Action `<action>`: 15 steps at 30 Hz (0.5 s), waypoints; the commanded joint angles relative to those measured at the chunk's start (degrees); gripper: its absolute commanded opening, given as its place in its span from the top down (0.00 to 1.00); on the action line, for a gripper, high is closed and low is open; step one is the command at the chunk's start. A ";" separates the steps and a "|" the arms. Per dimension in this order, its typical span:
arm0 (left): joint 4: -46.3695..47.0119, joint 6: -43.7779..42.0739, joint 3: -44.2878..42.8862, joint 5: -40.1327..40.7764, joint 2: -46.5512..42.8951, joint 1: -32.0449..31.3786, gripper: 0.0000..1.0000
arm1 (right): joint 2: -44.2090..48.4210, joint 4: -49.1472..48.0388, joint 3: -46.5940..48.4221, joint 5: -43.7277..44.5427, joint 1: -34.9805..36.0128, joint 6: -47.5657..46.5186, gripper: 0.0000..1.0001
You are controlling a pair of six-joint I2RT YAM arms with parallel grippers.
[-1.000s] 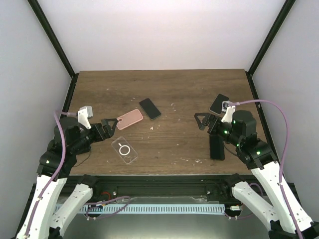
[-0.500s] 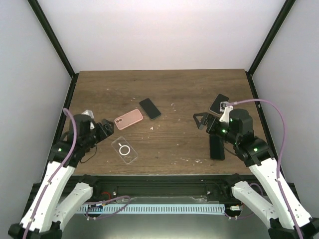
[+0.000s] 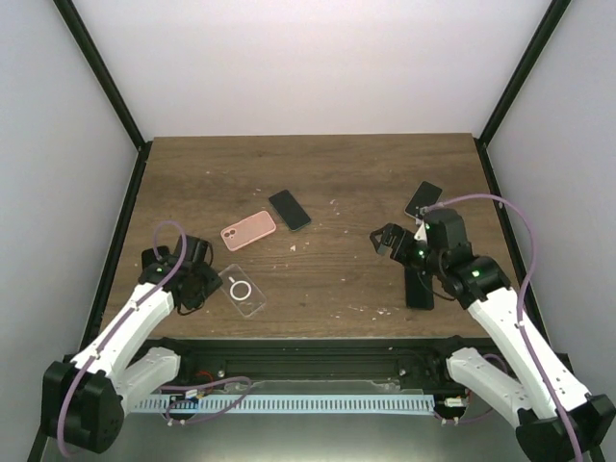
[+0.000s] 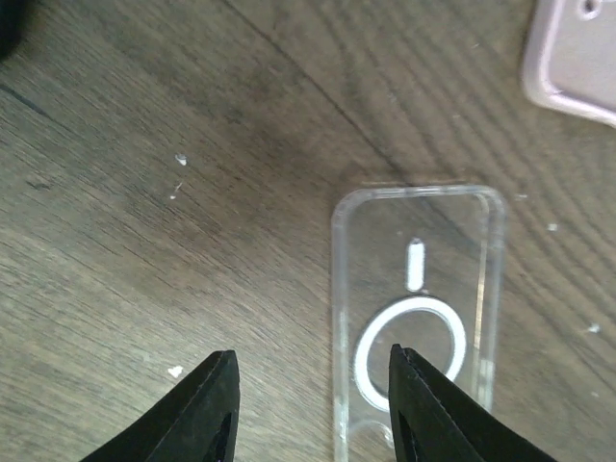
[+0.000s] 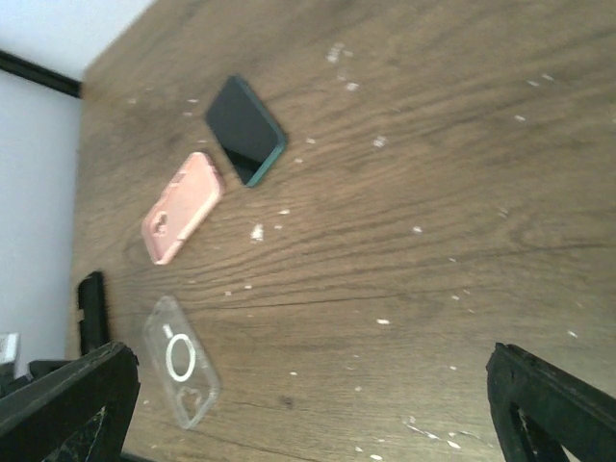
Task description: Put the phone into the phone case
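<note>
A dark phone [image 3: 290, 209] [image 5: 245, 128] lies face up in the middle of the table. The clear phone case [image 3: 241, 289] [image 4: 419, 318] [image 5: 181, 361], with a white ring on its back, lies flat near the front left. My left gripper [image 3: 207, 282] [image 4: 316, 375] is well above the table, near the case's left side, with its jaws partly apart. The case's left wall lies well below the fingertips [image 4: 219, 395], and neither fingertip touches it. My right gripper [image 3: 390, 239] [image 5: 308, 404] hangs wide open over bare wood right of centre, holding nothing.
A pink case [image 3: 248, 230] [image 5: 183, 207] [image 4: 577, 53] lies between the clear case and the dark phone. A second dark phone [image 3: 423, 199] lies at the right, behind my right arm. A black oblong [image 3: 418, 287] lies under that arm. The walls stand close on both sides.
My left arm has swung down and toward the front, bringing its gripper above and near the clear case's left edge, and its jaws have narrowed. The right gripper has shifted slightly left, still wide open.
</note>
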State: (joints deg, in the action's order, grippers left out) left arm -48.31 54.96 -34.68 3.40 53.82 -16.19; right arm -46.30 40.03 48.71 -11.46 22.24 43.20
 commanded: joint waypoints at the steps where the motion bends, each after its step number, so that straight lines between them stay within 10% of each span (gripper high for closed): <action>1: 7.14 2.37 2.82 0.14 2.48 -0.25 0.55 | -4.19 5.46 1.14 6.00 -0.61 2.63 0.00; 15: 14.59 1.11 4.77 -1.79 11.55 -0.25 0.57 | -26.10 6.42 3.38 18.36 -13.89 -1.92 0.00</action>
State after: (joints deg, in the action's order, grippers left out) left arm -37.28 56.75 -30.74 2.44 64.18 -16.19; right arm -69.49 47.16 52.29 3.14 13.63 43.55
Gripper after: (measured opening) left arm 0.430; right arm 0.999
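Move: The clear case lies about 6 cm to the left hand's right, level with it and 6 cm below; the pink case is 17 cm ahead and 8 cm right of that hand. From the right hand the near black phone lies some 14 cm right, 4 cm back and 20 cm below, with the far black phone about 21 cm ahead, 15 cm right. Right hand, open, drops 10 cm and swings right towards the near black phone; left sinks towards the clear case. ##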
